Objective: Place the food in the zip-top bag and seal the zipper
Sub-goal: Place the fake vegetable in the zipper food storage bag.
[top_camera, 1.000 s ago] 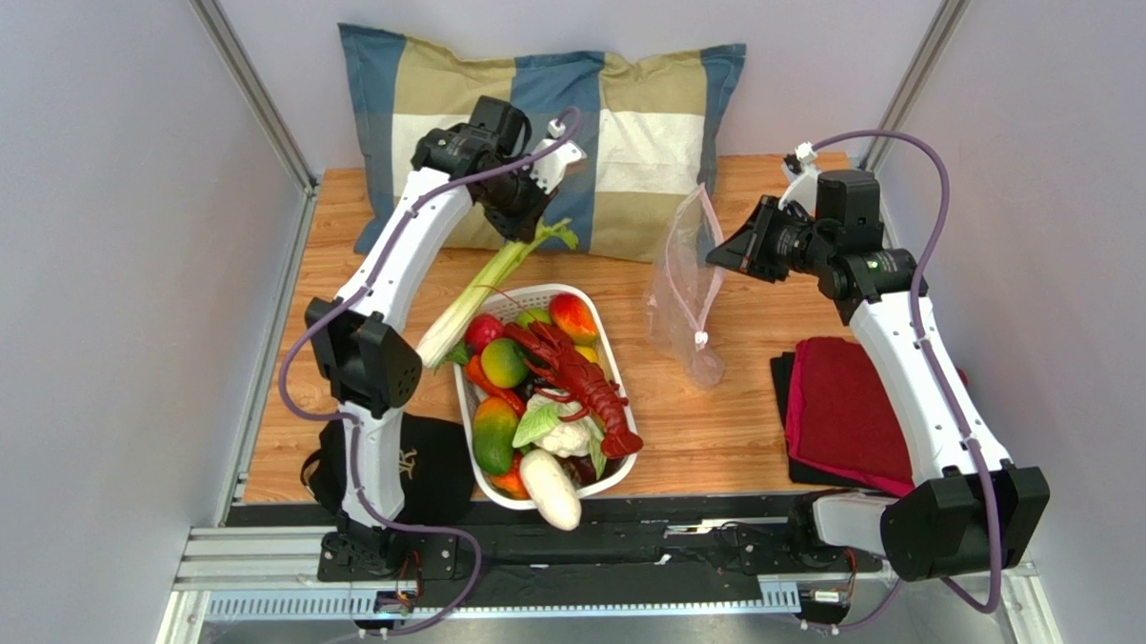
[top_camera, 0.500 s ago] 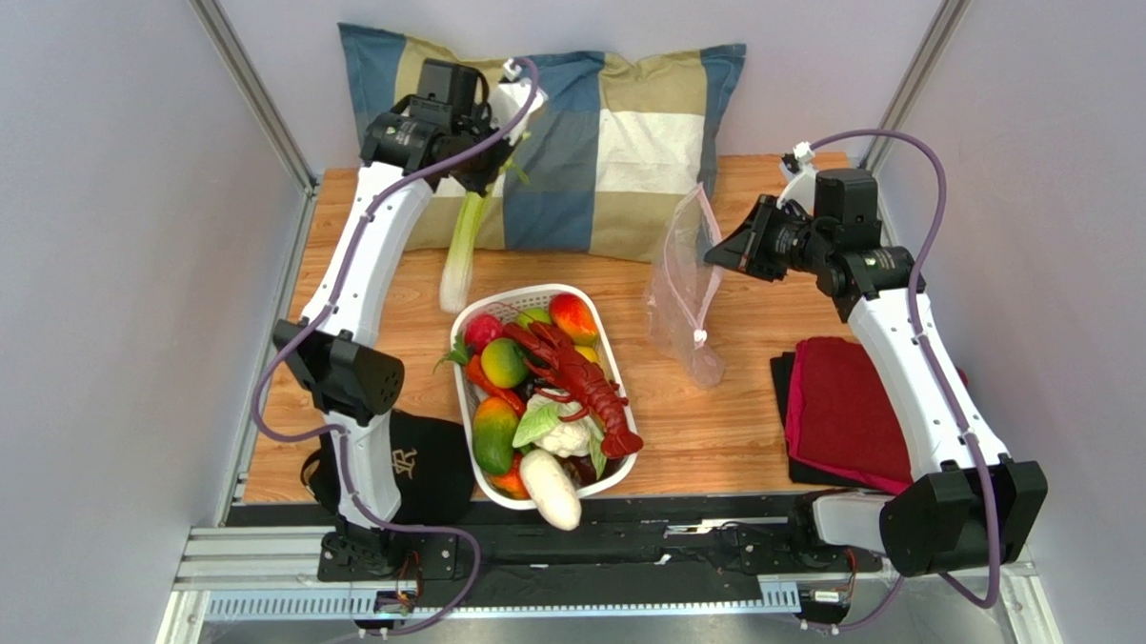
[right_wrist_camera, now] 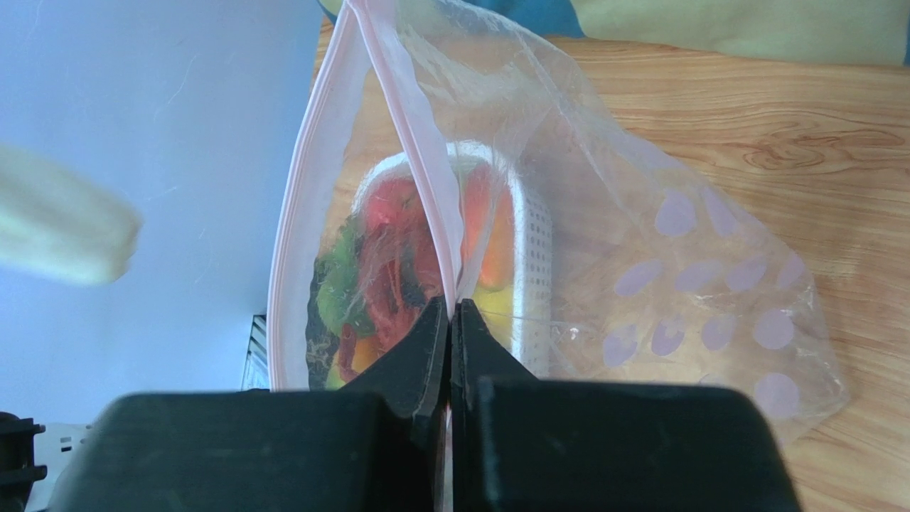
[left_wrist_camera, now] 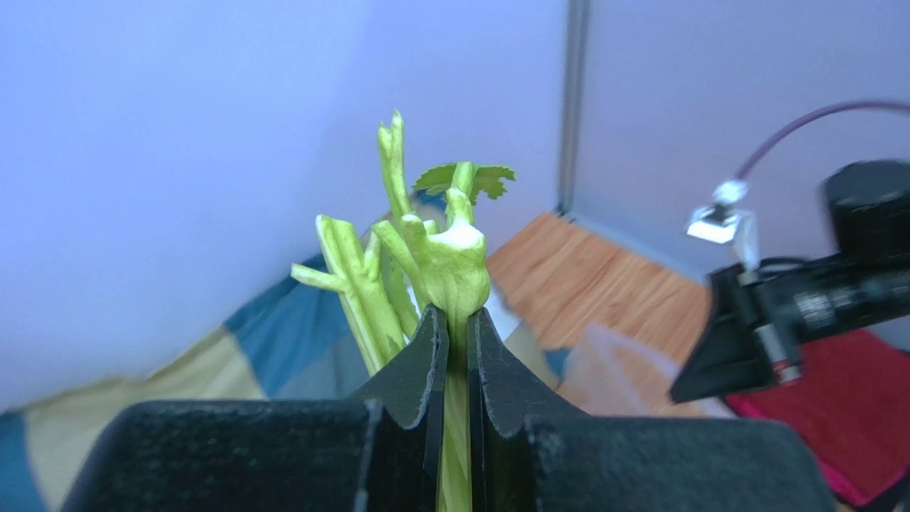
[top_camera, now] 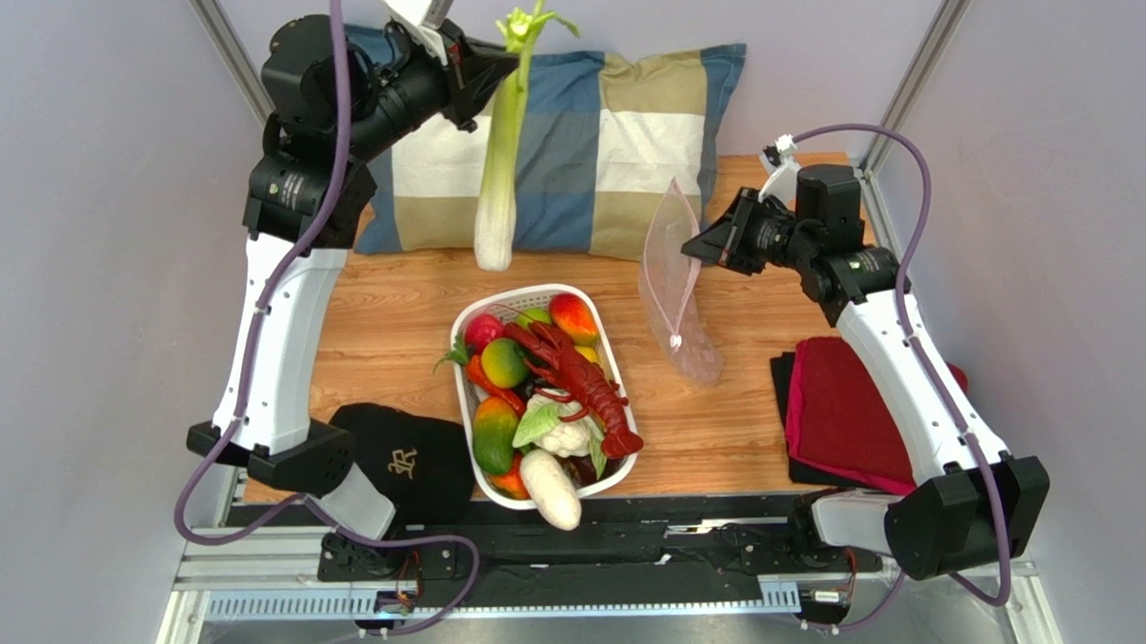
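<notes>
A long green-and-white stalk (top_camera: 499, 167) of the food hangs upright high over the pillow, its white end above the table's far side. My left gripper (top_camera: 504, 60) is shut on its leafy upper end; in the left wrist view the gripper (left_wrist_camera: 456, 320) pinches the stalk (left_wrist_camera: 457, 267) just below the green tips. The clear zip-top bag (top_camera: 674, 283) hangs from my right gripper (top_camera: 698, 242), which is shut on its pinkish zipper strip (right_wrist_camera: 411, 139); the mouth gapes to the left. The rest of the food lies in the white basket (top_camera: 528, 294).
A blue-and-tan checked pillow (top_camera: 630, 134) lies along the back of the wooden table. A folded red cloth (top_camera: 847, 413) sits at the right front. A black cap (top_camera: 405, 464) rests at the left front beside the basket.
My left arm has lifted the stalk off the basket's edge and raised it high, so it now hangs vertically. My right gripper has shifted slightly left with the bag.
</notes>
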Robot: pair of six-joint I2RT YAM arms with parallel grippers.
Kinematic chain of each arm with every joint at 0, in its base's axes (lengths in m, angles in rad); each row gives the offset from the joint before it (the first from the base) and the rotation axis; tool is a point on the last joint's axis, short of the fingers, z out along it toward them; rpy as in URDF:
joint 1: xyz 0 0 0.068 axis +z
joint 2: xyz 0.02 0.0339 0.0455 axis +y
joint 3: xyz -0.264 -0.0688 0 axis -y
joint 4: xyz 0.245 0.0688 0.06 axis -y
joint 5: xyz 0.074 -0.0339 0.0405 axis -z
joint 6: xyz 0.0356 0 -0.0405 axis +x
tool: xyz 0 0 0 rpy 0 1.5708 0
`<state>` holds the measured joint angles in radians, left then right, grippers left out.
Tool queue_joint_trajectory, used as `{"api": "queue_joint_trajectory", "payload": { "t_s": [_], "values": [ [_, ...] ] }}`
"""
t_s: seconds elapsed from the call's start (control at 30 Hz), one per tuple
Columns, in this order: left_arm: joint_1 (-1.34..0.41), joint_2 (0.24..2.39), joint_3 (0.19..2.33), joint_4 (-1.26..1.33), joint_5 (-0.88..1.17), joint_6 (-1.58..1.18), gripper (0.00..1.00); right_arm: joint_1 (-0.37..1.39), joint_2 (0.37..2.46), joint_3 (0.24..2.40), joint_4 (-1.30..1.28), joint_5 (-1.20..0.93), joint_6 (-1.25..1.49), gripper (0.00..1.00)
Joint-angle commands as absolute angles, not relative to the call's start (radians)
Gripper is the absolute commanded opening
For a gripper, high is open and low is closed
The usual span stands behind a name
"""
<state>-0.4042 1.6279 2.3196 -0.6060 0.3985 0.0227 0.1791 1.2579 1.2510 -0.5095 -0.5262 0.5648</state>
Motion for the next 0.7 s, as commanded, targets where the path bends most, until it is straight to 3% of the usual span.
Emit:
{"api": "queue_joint_trajectory", "payload": {
  "t_s": [0.0,0.67],
  "values": [
    [-0.492,1.615,2.313,-0.324,0.517,-0.153,0.00,0.207,1.249,1.262,-0.456,-0.485,0.580,0.00],
    [-0.706,1.812,2.444,-0.146,0.469,-0.334,0.00,0.265,1.252,1.307,-0.426,-0.512,0.637,0.00]
  ]
}}
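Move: The left hand already holds the celery high by its leafy top, thick end hanging. The zip-top bag's mouth is some 18 cm to this hand's right, 5 cm back and 28 cm below; the vegetable basket is about 12 cm back, laterally level, 50 cm below. The right hand pinches the bag's rim: the celery's thick end lies roughly 22 cm to its left, 4 cm back and 6 cm higher, the red cloth about 9 cm back, 22 cm right and 26 cm below. Keeping its pinch on the celery, the left hand swings about 15 cm to the right towards the zip-top bag, drawing back some 7 cm and rising 6 cm before easing slightly forward and down, while the wrist turns some 25 degrees clockwise and rolls its left side down. The right hand keeps the bag's rim pinched and shifts it about 2.5 cm left to meet the celery. ##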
